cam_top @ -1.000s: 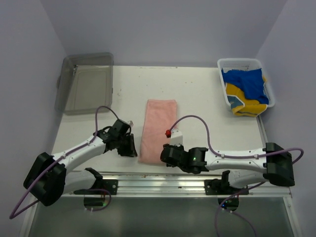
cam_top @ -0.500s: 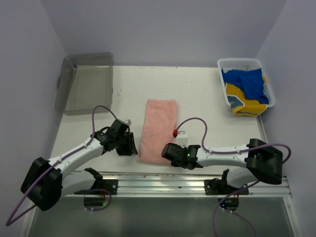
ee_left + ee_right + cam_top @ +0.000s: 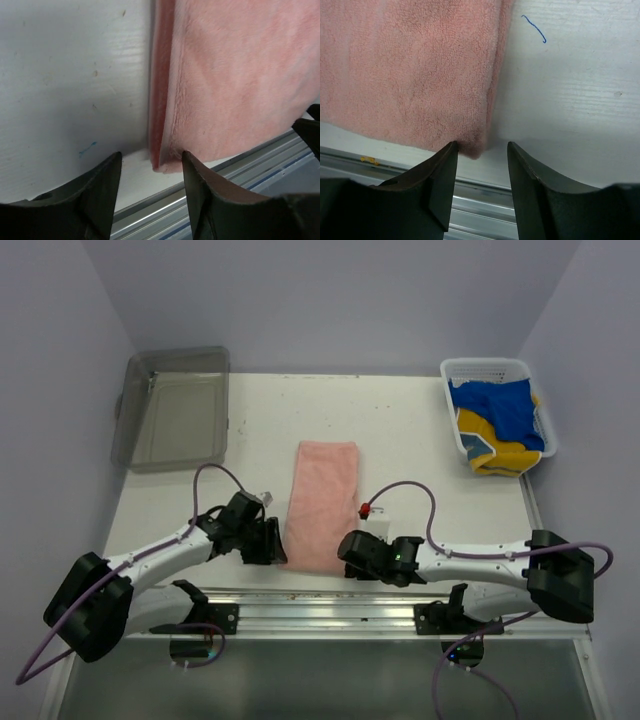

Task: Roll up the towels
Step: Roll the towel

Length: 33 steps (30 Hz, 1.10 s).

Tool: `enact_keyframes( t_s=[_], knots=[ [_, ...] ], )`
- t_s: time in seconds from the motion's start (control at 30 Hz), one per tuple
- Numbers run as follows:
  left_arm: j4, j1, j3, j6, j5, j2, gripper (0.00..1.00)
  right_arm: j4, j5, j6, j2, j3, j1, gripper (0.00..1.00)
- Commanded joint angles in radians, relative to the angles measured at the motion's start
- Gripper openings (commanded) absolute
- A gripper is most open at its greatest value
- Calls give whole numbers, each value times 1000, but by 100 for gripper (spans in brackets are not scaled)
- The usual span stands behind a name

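A pink towel lies flat, folded lengthwise, in the middle of the white table, its near end at the table's front edge. My left gripper is open at the towel's near left corner, which sits between its jaws. My right gripper is open at the near right corner, its jaws to either side of the corner. Neither holds the cloth. The towel fills the top right of the left wrist view and the top left of the right one.
A white basket with blue and yellow towels stands at the back right. A clear grey bin stands at the back left. A metal rail runs along the table's front edge, just below the towel's near end.
Both grippers have stayed at the towel's near end. The left one barely moved at the left corner, the right one came down at the right corner. The towel has not moved.
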Motion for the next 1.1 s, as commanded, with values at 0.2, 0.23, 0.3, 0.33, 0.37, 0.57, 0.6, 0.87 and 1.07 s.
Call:
enact_keyframes(
  t_s=[0.2, 0.23, 0.3, 0.33, 0.37, 0.57, 0.6, 0.87, 1.07],
  knots=[
    [153, -8, -75, -4, 49, 80, 42, 112, -52, 36, 85, -42, -2, 46],
    [151, -8, -74, -6, 46, 80, 40, 119, -52, 36, 90, -50, -2, 44],
    [154, -8, -82, -12, 44, 71, 35, 124, -49, 36, 99, -51, -2, 38],
    [151, -8, -85, -12, 44, 71, 34, 118, -45, 33, 105, -45, -2, 35],
    [148, -9, -85, -13, 49, 66, 33, 110, -43, 27, 109, -42, -2, 32],
    [133, -8, -89, -12, 78, 34, 60, 98, -34, 39, 96, -50, -2, 20],
    [128, -8, -88, -3, 78, 37, 59, 99, -33, 44, 90, -54, -2, 19],
    [129, -8, -94, 25, 87, 91, 16, 98, -20, 44, 87, -44, -2, 6],
    [76, -8, -40, 16, 79, 65, 0, 15, 23, 10, 89, 27, -2, 0]
  ],
)
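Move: The folded pink towel's near-left corner lies just under the left hand's open fingers, about 1 cm back, 1 cm to the right and 2 cm below. Its near-right corner is level with the right hand, some 2 cm to the left and 2 cm down. The towel's far edge is roughly 25 cm ahead of the left hand and 11 cm to its right. The grey bin stands about 33 cm ahead of that hand and 21 cm to its left. The towel's two near corners are pinched at almost the same time: the right hand sinks and shifts left, each nearly 2 cm, then closes and holds there. The left eases right, down and slightly back, about 1.5 cm each way, half closing, lifting a little and reopening before it settles lower and shuts on its corner. ##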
